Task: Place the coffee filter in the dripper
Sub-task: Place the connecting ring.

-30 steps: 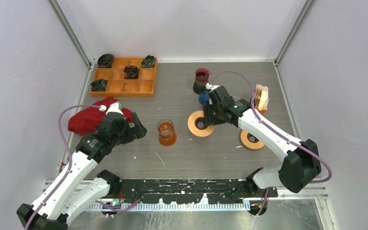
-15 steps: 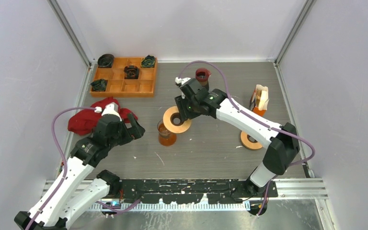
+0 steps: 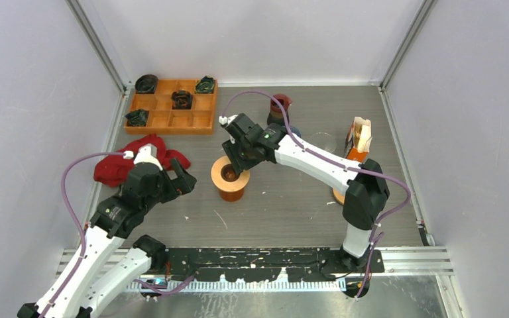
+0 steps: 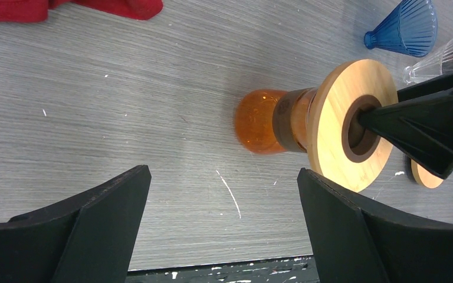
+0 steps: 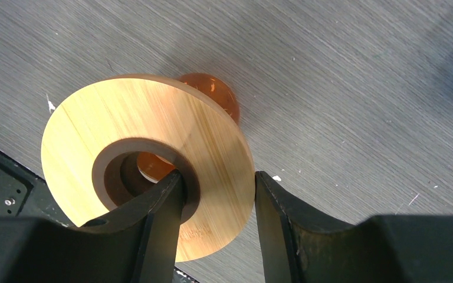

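Observation:
My right gripper (image 5: 218,188) is shut on a wooden ring (image 5: 212,135), one finger through its hole and the other outside its rim. The ring (image 3: 219,171) sits level on top of the orange glass carafe (image 3: 232,192) at mid table. A blue ribbed dripper (image 4: 404,26) and a clear glass dripper (image 4: 442,59) stand behind my right arm. The coffee filter is not clearly visible; a small brown and white carton (image 3: 361,136) stands at the right. My left gripper (image 4: 224,200) hangs open and empty just left of the carafe (image 4: 259,121).
An orange compartment tray (image 3: 172,109) holding dark items lies at the back left. Under my left arm there is a red cloth (image 3: 122,165). A dark red cup (image 3: 280,106) stands at the back. A second wooden ring (image 4: 424,175) lies right of the carafe.
My right arm has carried the wooden ring leftward from the table's middle right onto the carafe. My left arm has drawn back slightly, still open.

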### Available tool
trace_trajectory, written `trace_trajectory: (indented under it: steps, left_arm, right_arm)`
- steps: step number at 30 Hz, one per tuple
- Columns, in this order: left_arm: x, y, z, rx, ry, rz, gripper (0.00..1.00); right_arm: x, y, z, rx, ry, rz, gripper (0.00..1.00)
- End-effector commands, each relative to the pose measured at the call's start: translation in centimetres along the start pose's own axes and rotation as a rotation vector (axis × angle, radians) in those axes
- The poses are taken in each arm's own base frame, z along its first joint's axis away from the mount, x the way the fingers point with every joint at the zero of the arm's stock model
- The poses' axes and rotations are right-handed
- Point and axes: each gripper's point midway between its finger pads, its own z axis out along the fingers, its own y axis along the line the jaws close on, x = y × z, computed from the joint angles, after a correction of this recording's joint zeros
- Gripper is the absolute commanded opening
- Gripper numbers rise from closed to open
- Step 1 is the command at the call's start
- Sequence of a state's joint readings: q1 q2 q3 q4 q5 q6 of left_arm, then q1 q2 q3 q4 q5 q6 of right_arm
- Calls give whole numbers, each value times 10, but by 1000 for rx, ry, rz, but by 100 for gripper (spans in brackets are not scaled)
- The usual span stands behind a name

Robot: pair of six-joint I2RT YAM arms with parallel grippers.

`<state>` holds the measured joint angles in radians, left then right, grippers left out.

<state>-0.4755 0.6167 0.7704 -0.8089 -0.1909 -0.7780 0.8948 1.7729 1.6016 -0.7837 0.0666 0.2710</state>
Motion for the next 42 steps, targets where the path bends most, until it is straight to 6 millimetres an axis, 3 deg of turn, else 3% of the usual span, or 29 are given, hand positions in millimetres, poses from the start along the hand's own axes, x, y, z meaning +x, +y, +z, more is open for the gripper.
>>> trace_trajectory:
  steps: [1, 11, 26, 35, 42]
  left_arm:
    - [-16, -6, -9, 19, -50, -4, 99]
    - [-13, -11, -7, 38, -29, -1, 99]
    - [-8, -11, -6, 43, -7, 7, 99]
    - [-13, -18, -8, 65, 2, 45, 99]
    - [-29, -24, -16, 59, -9, 138, 99]
  right_arm:
    - [-24, 8, -10, -22, -64, -12, 42]
    - [-24, 7, 1, -1, -52, -15, 45]
    - [-30, 12, -1, -14, -65, -16, 64]
    - [-42, 9, -34, -20, -171, 0, 73]
    - [-43, -23, -63, 92, -254, 43, 82]
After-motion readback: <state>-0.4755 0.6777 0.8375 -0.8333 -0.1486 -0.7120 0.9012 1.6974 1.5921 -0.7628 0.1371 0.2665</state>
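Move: Just below the right hand is the mouth of the carafe, over which that hand already holds the connecting ring by its front-right rim; the carafe's middle lies about 7 cm down, 2 cm back and 3 cm left. The blue dripper stands about 11 cm ahead and 13 cm right of this hand, the red-topped pitcher some 19 cm ahead and 11 cm right. From the left hand the carafe is about 12 cm right, level with it fore and aft, 10 cm below. Lowering the pinched connecting ring about 1 cm onto the carafe's mouth, the right hand then eases roughly a centimetre forward and left while its fingers start to open. It spreads them well clear of the rim, lets go, and lifts about 4 cm, drifting a little back to the right with the fingertips tilting slightly up. ##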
